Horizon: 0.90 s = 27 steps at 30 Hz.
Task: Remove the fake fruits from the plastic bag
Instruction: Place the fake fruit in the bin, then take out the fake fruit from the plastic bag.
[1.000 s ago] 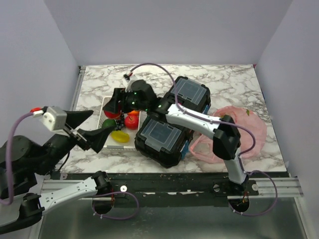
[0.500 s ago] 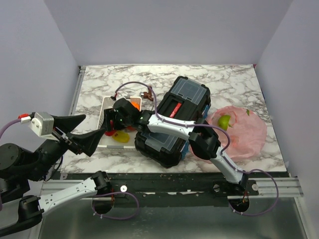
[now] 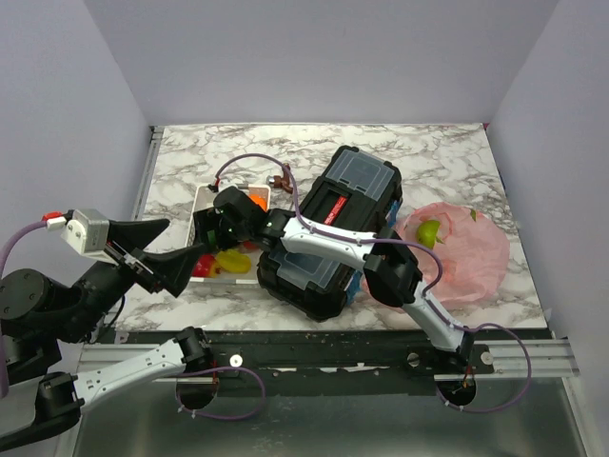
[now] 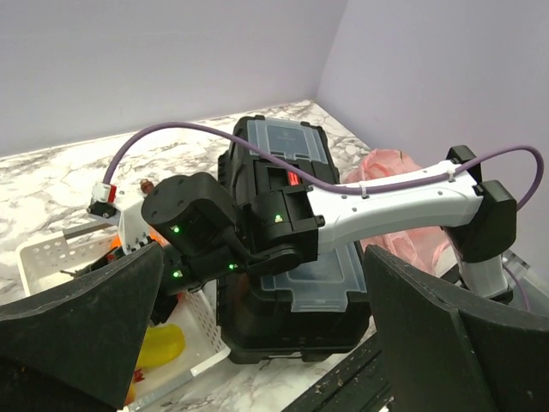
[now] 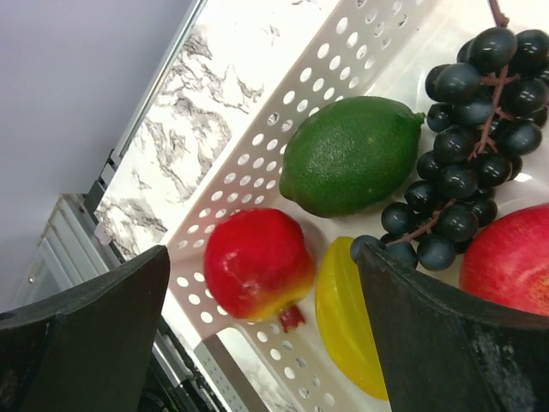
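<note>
The pink plastic bag [image 3: 457, 257] lies at the right of the table with one green fake fruit [image 3: 428, 231] in it. My right arm reaches over the black toolbox [image 3: 328, 238] to the white tray [image 3: 203, 197]. My right gripper [image 5: 262, 257] is open well above the tray floor. A red fruit [image 5: 256, 262] lies in the tray beyond its fingertips. Around it lie a green lime [image 5: 347, 154], a yellow fruit [image 5: 347, 318], dark grapes [image 5: 467, 172] and a red apple [image 5: 510, 257]. My left gripper [image 3: 176, 252] hangs open and empty, raised near the tray's front.
The toolbox [image 4: 292, 300] stands between tray and bag, tilted, with clear lid panels. A small brown-red figure [image 3: 279, 180] sits behind the tray. The right arm's purple cable [image 4: 214, 133] arches over the toolbox. The table's front rail runs below the left gripper.
My right gripper came down over the tray and its jaws have widened, leaving the red fruit lying free. The left arm shifted only slightly.
</note>
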Available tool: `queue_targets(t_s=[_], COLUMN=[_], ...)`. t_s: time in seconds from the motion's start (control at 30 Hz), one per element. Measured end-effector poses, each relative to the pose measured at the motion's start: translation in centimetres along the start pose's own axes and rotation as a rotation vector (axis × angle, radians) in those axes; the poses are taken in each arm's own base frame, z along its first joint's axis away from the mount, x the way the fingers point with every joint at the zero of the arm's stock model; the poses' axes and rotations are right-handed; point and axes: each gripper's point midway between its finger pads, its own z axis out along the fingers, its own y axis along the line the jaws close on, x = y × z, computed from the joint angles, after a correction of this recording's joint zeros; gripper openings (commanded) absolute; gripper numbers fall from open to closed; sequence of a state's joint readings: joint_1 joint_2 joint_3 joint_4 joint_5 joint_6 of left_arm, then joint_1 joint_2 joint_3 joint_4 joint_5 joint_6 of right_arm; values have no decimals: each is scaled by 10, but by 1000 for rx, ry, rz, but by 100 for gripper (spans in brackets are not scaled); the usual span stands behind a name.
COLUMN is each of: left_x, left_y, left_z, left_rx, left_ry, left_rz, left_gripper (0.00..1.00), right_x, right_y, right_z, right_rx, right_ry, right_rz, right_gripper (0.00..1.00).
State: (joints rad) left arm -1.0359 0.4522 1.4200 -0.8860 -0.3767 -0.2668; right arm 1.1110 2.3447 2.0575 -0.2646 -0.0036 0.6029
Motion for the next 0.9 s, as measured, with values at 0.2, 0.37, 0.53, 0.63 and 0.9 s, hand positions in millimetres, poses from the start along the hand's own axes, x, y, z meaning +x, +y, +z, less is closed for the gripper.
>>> queue_targets(t_s=[0.2, 0.37, 0.53, 0.63, 0.9], left_x=[7, 13, 21, 26, 78], left_y=[-4, -6, -7, -12, -48], left_z=[13, 21, 26, 36, 103], left_rx=[-9, -17, -21, -19, 40], left_ry=[40, 73, 90, 115, 310], left_rz=[5, 10, 4, 7, 37], left_gripper=[99, 99, 99, 99, 96], right_x=[-26, -69, -120, -130, -72], right_y=[7, 2, -37, -73, -164], right_z=[-31, -115, -233, -295, -425], right_rx=[22, 41, 168, 289, 644], right_ry=[-45, -145, -382, -517, -693], right_rz=[-33, -23, -21, 5, 132], right_gripper=[90, 90, 90, 90, 87])
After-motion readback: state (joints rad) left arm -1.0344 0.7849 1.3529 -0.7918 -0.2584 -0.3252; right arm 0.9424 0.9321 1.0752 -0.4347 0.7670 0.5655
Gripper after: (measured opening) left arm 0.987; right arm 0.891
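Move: Just under the right hand's open, empty fingers lies the released red fruit, in the bin's near left corner, about 9 cm below and 3 cm back. The green fruit still in the plastic bag is some 55 cm to this hand's right, 7 cm ahead and 9 cm lower; the toolbox lies between, roughly 31 cm right and 3 cm ahead. From the left hand, the green fruit is about 24 cm ahead, 47 cm right and 40 cm below. Lifting out of the bin and then sweeping right across the toolbox towards the green fruit in the bag, the right hand goes about 42 cm right and 20 cm up, swinging its fingers some 50 degrees clockwise and levelling them, still open. The left hand, open too, waits little moved, then speeds up rightwards with some drop and reach towards the bag, about 12 cm, tipping down. ##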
